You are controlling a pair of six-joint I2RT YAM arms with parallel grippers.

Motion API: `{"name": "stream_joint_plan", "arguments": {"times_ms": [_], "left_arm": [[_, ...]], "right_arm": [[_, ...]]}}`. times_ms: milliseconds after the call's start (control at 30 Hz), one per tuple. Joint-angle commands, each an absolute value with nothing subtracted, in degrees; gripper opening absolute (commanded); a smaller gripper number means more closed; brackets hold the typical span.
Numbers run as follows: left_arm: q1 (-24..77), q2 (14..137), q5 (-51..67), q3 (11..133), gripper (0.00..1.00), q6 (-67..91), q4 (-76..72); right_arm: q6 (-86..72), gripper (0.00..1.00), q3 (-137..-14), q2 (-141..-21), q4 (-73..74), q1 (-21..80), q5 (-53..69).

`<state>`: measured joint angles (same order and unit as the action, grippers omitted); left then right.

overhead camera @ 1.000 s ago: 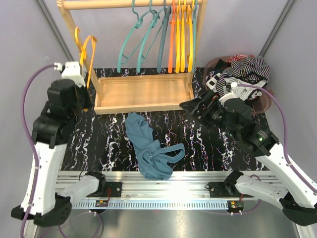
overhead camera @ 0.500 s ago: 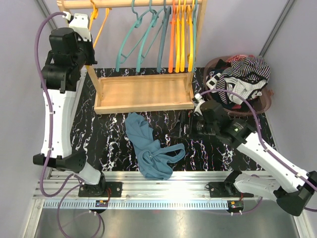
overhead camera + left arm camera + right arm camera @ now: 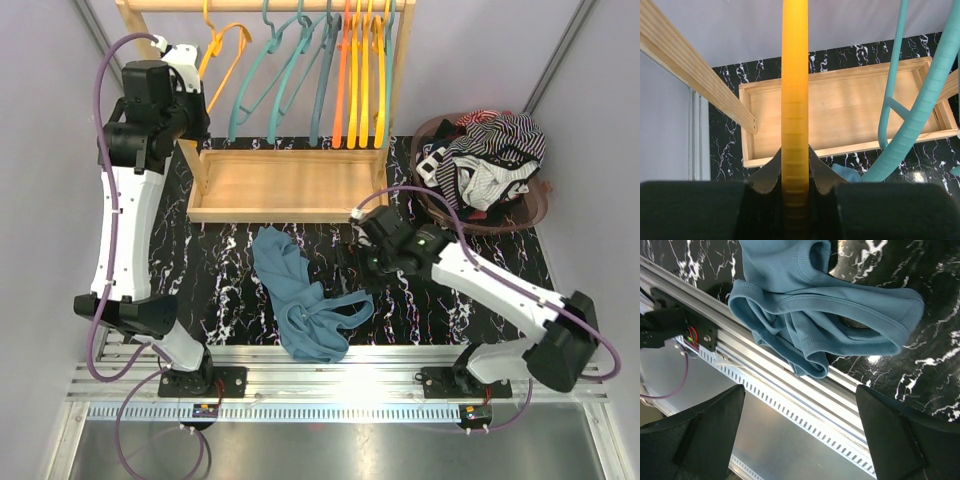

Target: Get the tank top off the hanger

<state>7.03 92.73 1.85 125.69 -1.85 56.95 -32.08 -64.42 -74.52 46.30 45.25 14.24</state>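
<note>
The blue tank top lies crumpled on the black marbled table, off any hanger; it also shows in the right wrist view. My left gripper is raised by the wooden rack and is shut on the bare orange hanger, whose hook is at the rail; its bar runs between my fingers. My right gripper is open and empty, just right of the tank top, low over the table.
The wooden rack stands at the back with several teal and orange hangers. A brown basket of striped clothes is at the back right. The aluminium rail edges the table's front.
My left gripper has lifted the orange hanger from beside the rack up to the rail. My right gripper has swung left and down toward the tank top.
</note>
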Motion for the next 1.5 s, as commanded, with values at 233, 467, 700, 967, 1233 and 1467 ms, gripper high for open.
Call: {"name": "stream_joint_plan", "arguments": {"times_ms": [233, 467, 700, 967, 1233, 1467], "left_arm": [[7.03, 77.55, -2.02, 111.12, 0.99, 6.84, 49.15], [7.21, 52.05, -5.89, 81.07, 0.99, 12.21, 39.46], [7.21, 43.26, -2.64, 69.44, 0.99, 15.47, 40.09], [7.56, 39.2, 7.73, 62.58, 0.99, 16.08, 38.58], [10.1, 41.13, 18.71, 59.06, 0.99, 18.81, 34.46], [11.34, 45.87, 24.6, 57.92, 0.99, 18.81, 32.34]], "right_arm": [[-23.12, 1.0, -77.5, -95.43, 37.36, 56.68, 8.44], [-24.17, 1.0, -87.27, -112.4, 41.39, 64.24, -3.92], [-32.07, 0.96, -88.6, -120.14, 47.2, 63.99, -17.93], [-39.19, 0.0, -71.91, -106.04, 38.32, 51.78, -12.75], [-41.67, 0.0, -65.74, -78.07, 45.35, 31.32, -15.92], [-27.08, 0.0, -94.78, -83.65, 43.59, 5.03, -9.32]]}}
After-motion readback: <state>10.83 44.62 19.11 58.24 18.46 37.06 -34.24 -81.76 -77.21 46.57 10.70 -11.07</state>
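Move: The tank top lies on the table about 10 cm left of the right hand, level with it fore and aft and 16 cm below. From that hand the basket is some 27 cm ahead and 27 right, and the rack's wooden tray about 25 ahead and 15 left. The left hand still grips the yellow hanger's end; the rack rail is roughly 12 cm ahead and 14 above, and the nearest teal hanger about 9 right and 6 ahead. Right hand drops 15 cm leftward, pinches tank top, swings it up, right and forward towards basket; left releases hanger, retreats. ##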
